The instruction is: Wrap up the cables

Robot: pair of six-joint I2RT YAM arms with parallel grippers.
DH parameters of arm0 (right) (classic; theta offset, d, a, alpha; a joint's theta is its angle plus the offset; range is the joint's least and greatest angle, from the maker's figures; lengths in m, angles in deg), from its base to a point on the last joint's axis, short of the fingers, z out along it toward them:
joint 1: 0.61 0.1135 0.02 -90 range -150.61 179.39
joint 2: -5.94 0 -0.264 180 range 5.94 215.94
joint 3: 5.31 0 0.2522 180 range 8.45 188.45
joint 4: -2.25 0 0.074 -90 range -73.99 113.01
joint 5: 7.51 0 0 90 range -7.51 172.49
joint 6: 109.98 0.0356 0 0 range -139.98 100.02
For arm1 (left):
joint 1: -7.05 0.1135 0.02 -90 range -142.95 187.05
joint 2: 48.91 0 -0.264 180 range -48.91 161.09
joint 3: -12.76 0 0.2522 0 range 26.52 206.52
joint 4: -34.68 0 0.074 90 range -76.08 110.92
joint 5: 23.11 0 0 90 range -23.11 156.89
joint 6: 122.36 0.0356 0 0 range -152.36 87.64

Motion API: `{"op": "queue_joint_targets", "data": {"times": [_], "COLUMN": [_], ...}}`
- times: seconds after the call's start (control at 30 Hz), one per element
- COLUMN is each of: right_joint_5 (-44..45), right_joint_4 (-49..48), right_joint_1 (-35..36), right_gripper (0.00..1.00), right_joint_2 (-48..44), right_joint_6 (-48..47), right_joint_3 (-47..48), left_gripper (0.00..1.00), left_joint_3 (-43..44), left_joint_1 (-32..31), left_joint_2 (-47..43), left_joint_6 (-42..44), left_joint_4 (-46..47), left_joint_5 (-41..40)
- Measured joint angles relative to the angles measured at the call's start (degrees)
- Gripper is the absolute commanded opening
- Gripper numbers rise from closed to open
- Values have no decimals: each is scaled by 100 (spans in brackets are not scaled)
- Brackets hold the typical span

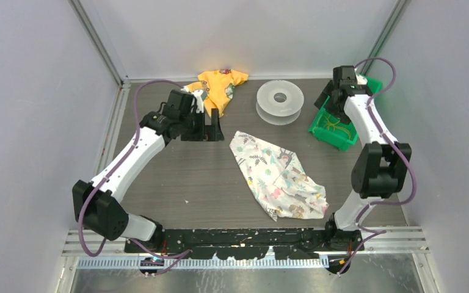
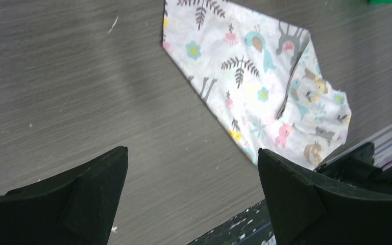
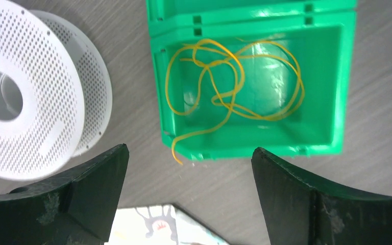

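The cables [image 3: 235, 84] are one thin yellow-orange cord lying in loose loops inside a green bin [image 3: 337, 92]. One end hangs over the bin's near wall. In the top view the bin [image 1: 317, 126] stands at the back right with the cord [image 1: 334, 128] in it. A white perforated spool [image 1: 279, 99] lies flat left of the bin, also in the right wrist view [image 3: 25, 102]. My right gripper [image 3: 190, 150] hangs open above the bin's near side, holding nothing, and shows from above [image 1: 326, 104]. My left gripper [image 1: 206, 134] hovers open and empty over bare table [image 2: 193, 150].
A white patterned cloth [image 1: 278, 177] lies crumpled mid-table, visible from the left wrist [image 2: 255, 87] and its corner from the right wrist [image 3: 158, 224]. A yellow garment [image 1: 220, 85] sits at the back. Walls close in on three sides; a metal rail [image 1: 250, 244] runs along the near edge.
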Motion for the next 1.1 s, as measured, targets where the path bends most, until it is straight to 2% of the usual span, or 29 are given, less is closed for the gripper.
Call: {"op": "queue_joint_targets", "data": {"times": [0.1,0.3,0.5,0.73,0.93,1.1], "right_joint_5": [2,-55,-74,-181,-223,-223], "right_joint_4": [-59,-33,22,55,177,181], "right_joint_1": [0,0,0,0,0,0], "right_gripper": [95,94,94,95,96,96], "right_joint_2": [603,968,973,929,581,249], "right_joint_6": [9,35,28,9,-24,-42], "right_joint_3": [413,505,750,706,490,437], "left_gripper": [100,99,84,80,61,51], "left_joint_3": [376,1843,3617,5101,5351,5348], "left_joint_1": [-44,-190,-221,-223,-223,-234], "left_joint_2": [487,2441,4483,6183,6852,7217], "left_joint_6": [-356,-1298,-2203,-3263,-4039,-4767], "left_joint_4": [173,990,1633,2321,3106,4216], "left_joint_5": [-55,26,315,525,664,887]}}
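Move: The white spool lies some 27 cm ahead of the left hand, 28 cm to its right and 16 cm below. The yellow cloth is about 36 cm ahead of that hand and 3 cm right, the patterned white cloth 25 cm right and 3 cm back, both 20 cm down; the green box stands roughly 25 cm right of the spool. From the right hand, the spool is some 15 cm ahead, 21 cm left and 12 cm down. The spool's upper flange is the left hand's goal: it sweeps about 27 cm forward and 21 cm right, sinking some 11 cm, while rolling about 40 degrees so its left side drops. The fingers close by roughly two fifths around the flange's left rim, one above and one in the gap below. The right hand, open over the box's near end, dips 3 to 4 cm and moves forward slightly, then rises and eases back. ##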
